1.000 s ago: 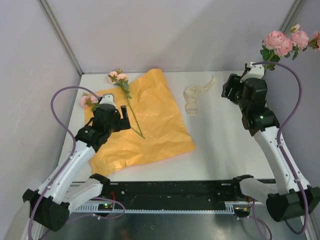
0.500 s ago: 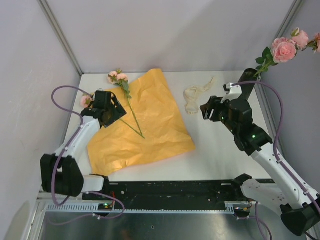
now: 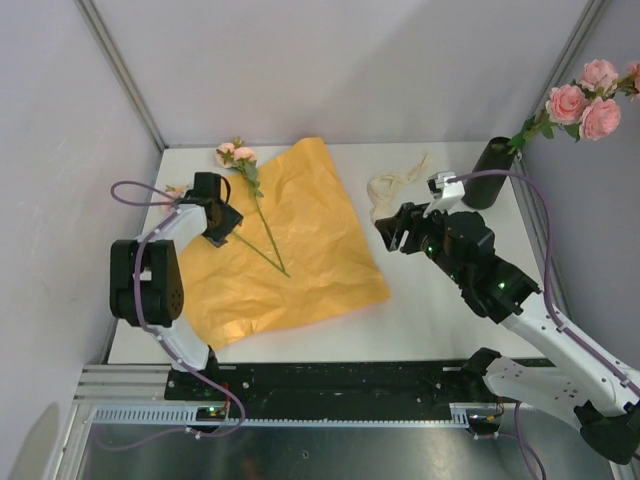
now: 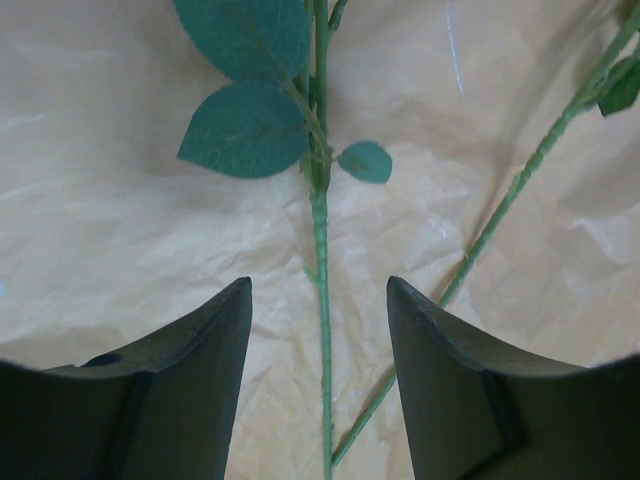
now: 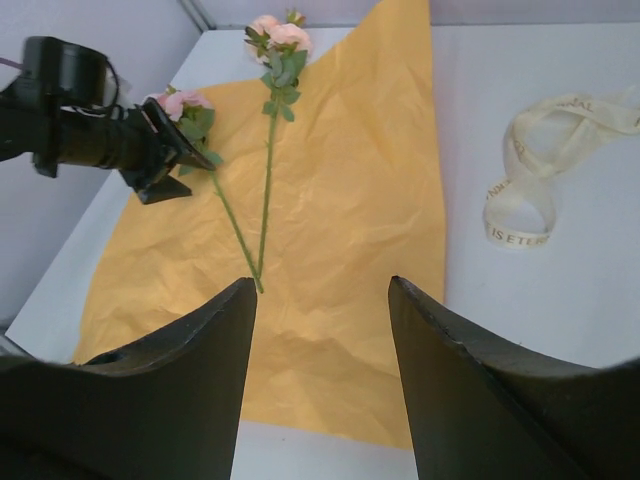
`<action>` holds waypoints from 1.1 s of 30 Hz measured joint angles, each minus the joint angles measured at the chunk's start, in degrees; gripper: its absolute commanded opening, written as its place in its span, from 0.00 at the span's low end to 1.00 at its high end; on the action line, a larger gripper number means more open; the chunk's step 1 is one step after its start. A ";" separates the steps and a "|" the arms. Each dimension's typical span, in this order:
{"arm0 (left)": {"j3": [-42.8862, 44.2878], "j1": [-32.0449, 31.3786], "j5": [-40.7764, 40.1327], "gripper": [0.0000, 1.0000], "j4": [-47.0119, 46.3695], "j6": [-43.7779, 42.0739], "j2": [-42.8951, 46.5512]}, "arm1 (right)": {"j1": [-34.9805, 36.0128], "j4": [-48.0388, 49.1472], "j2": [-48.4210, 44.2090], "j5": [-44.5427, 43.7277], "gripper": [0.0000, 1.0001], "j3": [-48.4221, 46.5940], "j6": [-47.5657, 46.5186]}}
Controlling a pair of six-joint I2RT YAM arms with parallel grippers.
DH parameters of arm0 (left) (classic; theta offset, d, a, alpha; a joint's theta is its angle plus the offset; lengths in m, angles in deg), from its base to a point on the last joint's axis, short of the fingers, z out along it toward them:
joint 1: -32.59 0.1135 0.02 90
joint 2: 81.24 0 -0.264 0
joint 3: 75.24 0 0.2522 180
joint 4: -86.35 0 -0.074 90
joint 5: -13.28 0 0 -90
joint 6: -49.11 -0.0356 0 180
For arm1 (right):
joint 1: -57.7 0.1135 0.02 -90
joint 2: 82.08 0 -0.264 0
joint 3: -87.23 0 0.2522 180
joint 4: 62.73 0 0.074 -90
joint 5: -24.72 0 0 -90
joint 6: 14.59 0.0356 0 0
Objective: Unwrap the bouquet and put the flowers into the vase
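The black vase (image 3: 489, 160) stands at the far right with pink flowers (image 3: 585, 98) rising from it. Two more flowers lie on the flat orange-yellow paper (image 3: 310, 250): one bloom (image 5: 280, 32) at the far edge, another (image 5: 180, 103) beside my left gripper (image 3: 225, 225). In the left wrist view that gripper (image 4: 318, 284) is open, low over the paper, with a green stem (image 4: 322, 230) running between its fingers without touching them. My right gripper (image 3: 392, 232) hangs open and empty near the paper's right edge, left of the vase, its fingertips (image 5: 245, 290) over the white table.
A cream ribbon (image 3: 388, 190) lies loose on the white table between the paper and the vase. Grey walls close in the table at the left, back and right. The left arm's purple cable (image 3: 135, 188) loops at the left edge.
My right gripper has swung left, away from the vase, leaving pink flowers standing in it. My left gripper has moved down over a stem, and its jaws have narrowed.
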 measured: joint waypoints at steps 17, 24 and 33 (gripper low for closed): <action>2.38 0.24 -1.16 0.49 -2.73 1.77 -7.67 | 2.86 3.74 1.64 -2.08 0.60 0.00 -0.26; 2.38 0.50 -1.73 0.39 -2.89 1.81 -8.17 | 3.04 4.11 1.84 -2.19 0.60 0.00 -0.31; 2.38 2.64 -1.22 0.14 -3.19 2.23 -8.59 | 3.48 4.37 1.81 -2.19 0.60 0.00 -0.31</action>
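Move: The rose stem to be gripped lies almost under the left hand's open fingers, roughly 2 cm ahead, 1 cm left and 4 cm below. The same rose's bloom is about 11 cm ahead and 14 cm to the left. The second rose has its middle some 6 cm ahead and 9 cm right, on the wrapping paper. From the right hand, the stem to be gripped lies about 15 cm ahead, 47 cm left and 29 cm lower. The left fingers come to pinch the green stem just below its leaves. The hand sinks nearly 4 cm towards it, easing about 2 cm forward early on, while the half-open fingers keep closing to roughly a quarter open. As they narrow, it shifts some 2 cm left, mostly at the end, taking the stem along. The right hand, empty, drifts about 2 cm left and then hangs high, well clear. ##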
